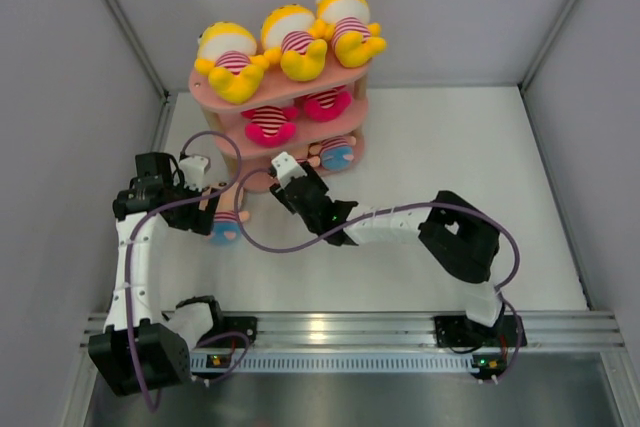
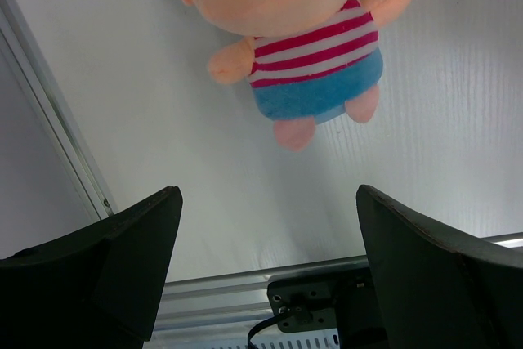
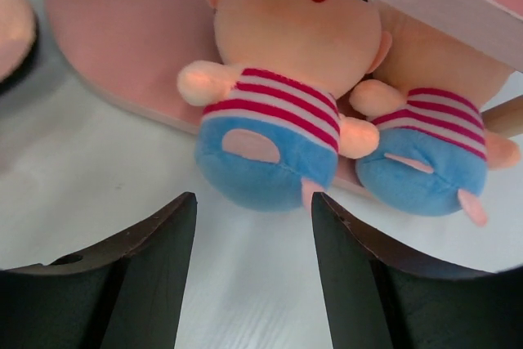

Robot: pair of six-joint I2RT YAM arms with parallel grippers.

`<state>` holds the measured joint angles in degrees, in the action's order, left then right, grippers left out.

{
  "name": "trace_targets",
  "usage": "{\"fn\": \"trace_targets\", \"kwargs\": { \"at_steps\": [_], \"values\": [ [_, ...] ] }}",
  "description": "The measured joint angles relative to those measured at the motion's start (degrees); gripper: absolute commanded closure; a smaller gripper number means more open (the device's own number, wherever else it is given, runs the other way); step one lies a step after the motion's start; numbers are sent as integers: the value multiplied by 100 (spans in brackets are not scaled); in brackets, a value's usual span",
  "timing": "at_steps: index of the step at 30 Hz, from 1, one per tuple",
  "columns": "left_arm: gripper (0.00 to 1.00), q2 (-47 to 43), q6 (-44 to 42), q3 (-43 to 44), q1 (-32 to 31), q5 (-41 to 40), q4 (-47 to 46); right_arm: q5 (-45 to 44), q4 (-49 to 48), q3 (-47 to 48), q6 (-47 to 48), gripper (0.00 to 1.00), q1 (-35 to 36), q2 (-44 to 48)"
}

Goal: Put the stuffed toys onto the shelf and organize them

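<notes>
The pink shelf [image 1: 292, 95] stands at the back of the table. Three yellow stuffed toys [image 1: 290, 42] lie on its top board. Two toys with red-pink bottoms [image 1: 270, 125] sit on the middle board. On the bottom board [image 3: 114, 63] lie two peach-headed toys, one [image 3: 270, 120] beside the other [image 3: 433, 145], both with blue bottoms. My right gripper [image 3: 253, 202] is open and empty just short of the nearer one. Another peach toy [image 2: 315, 55] lies flat on the table. My left gripper [image 2: 268, 198] hangs open beside it, holding nothing.
White walls close in the table on the left, right and back. A metal rail [image 1: 350, 327] carrying the arm bases runs along the near edge. Purple cables [image 1: 270, 242] loop over the table between the arms. A light wooden post [image 3: 507, 116] stands next to the right-hand blue toy.
</notes>
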<state>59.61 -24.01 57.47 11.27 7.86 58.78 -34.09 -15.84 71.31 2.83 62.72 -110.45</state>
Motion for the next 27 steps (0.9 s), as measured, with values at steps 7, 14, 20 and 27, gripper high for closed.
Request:
{"fn": "trace_targets", "kwargs": {
  "at_steps": [7, 14, 20, 27],
  "values": [
    [6, 0, -17, 0, 0, 0, 0, -70, -63, 400, 1228, 42, -20, -675],
    [6, 2, -20, 0, -2, -7, 0, -299, 138, 1213, 1718, 49, -24, -1309],
    [6, 2, -24, -20, -2, -26, -2, -643, 260, 1325, 1797, 71, -68, -1488],
    [6, 2, -66, -83, -2, -20, -2, -826, 348, 1322, 1558, 69, -216, -1486]
  ]
}}
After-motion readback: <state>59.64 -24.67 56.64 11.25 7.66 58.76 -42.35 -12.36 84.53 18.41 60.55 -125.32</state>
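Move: The striped-shirt pig toy, leaning on the shelf's bottom board, has its middle roughly 9 cm ahead of the right hand, about 1 cm right and 3 cm lower. A second pig toy sits some 8 cm to the right of it and about 1 cm farther out. Another pig lies on the table, about 7 cm back from the right hand, 11 cm left and 9 cm lower. From the idle left hand the leaning pig lies about 18 cm ahead, 18 cm right and 6 cm lower. The right fingertips come onto the lower blue body of the left pig on the bottom board and pinch a fold of it, closing from a bit over half open to about a quarter. To get there the hand reaches about 5 cm forward while sinking some 4 cm, bowing slightly left and back, and rolls about 20 degrees, left side down. ##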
